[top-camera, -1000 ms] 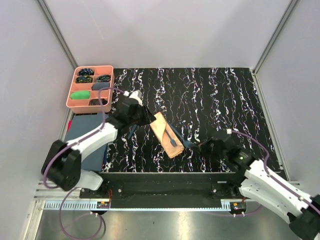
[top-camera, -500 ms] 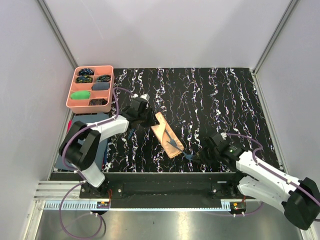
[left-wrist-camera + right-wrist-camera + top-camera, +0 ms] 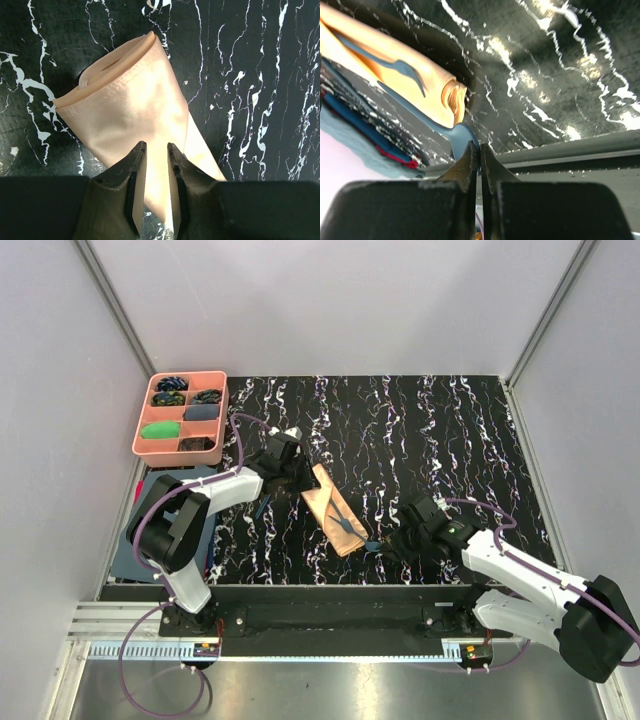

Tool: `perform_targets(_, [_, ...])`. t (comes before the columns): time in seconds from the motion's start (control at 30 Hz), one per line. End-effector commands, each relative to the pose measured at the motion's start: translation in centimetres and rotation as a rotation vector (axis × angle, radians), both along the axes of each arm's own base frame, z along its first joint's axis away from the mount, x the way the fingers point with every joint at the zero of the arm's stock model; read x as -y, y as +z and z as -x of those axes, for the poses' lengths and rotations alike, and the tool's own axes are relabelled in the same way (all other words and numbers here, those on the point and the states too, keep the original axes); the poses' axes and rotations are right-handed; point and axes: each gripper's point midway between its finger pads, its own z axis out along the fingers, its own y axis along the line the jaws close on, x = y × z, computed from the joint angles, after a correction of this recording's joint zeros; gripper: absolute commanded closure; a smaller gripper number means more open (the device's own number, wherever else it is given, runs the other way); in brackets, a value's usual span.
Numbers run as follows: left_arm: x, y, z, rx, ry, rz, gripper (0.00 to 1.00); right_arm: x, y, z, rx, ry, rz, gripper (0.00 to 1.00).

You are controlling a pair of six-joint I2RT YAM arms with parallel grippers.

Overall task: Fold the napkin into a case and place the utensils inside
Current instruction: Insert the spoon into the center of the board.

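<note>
The peach-orange case [image 3: 330,505] lies slantwise on the black marbled table as a narrow folded pouch. My left gripper [image 3: 300,480] is at its far end, and in the left wrist view its jaws [image 3: 156,150] stand slightly open over the fabric [image 3: 135,100]. A dark blue fork [image 3: 343,516] lies along the case. My right gripper [image 3: 388,540] sits at the case's near end. It [image 3: 480,147] is shut on the bowl of the dark blue spoon [image 3: 461,136], whose handle runs over the case [image 3: 415,87].
A pink compartment tray [image 3: 143,440] with small coloured bundles stands at the far left. A dark blue-grey cloth [image 3: 150,530] lies by the left arm's base. Another slim dark blue piece [image 3: 263,506] lies beside the left arm. The table's front rail [image 3: 560,150] runs just in front of the right gripper.
My right gripper has moved down at the case's near end with the spoon. The left gripper has shifted slightly right along the case's far end.
</note>
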Motion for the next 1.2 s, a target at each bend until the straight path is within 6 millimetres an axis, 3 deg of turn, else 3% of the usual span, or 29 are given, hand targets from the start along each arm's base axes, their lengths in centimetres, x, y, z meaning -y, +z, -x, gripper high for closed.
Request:
perform_targets(0.0, [0.0, 2.4, -1.5, 0.091, 0.027, 0.022, 0.74, -0.5, 1.2, -1.8, 0.063, -0.032, 0.004, 1.0])
perform_targets(0.37, [-1.8, 0.6, -2.3, 0.02, 0.084, -0.042, 0.8, -1.6, 0.4, -3.3, 0.056, -0.071, -0.011, 1.0])
perform_targets(0.7, [-2.4, -1.7, -0.7, -0.023, 0.092, -0.046, 0.94, -3.3, 0.6, -4.9, 0.07, -0.108, -0.041, 1.0])
perform_targets(1.17, [-2.5, -2.0, 0.4, -0.034, 0.102, -0.013, 0.99, -5.8, -1.4, -5.9, 0.086, -0.185, -0.101, 1.0])
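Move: The right hand grips the spoon by its bowl, handle pointing forward-left. From it the middle of the folded napkin case lies about 9 cm ahead, 11 cm left and some 4 cm lower; the fork already in it is centred roughly 8 cm ahead and 9 cm left. From the empty left hand, low over the case's far part, the case's middle is about 5 cm back, 6 cm right and 4 cm below, and the blue utensil on the table 4 cm back, 10 cm left. Forward and down at first, then forward-left, the right hand takes the spoon some 6–7 cm towards the case, sinking about 2 cm, turning slightly clockwise and keeping its grip, to slide the handle beneath the diagonal fold beside the fork. The left hand shifts some 3 cm left, shuts its part-open fingers and sinks about 3 cm onto the cloth by the case's left edge. ##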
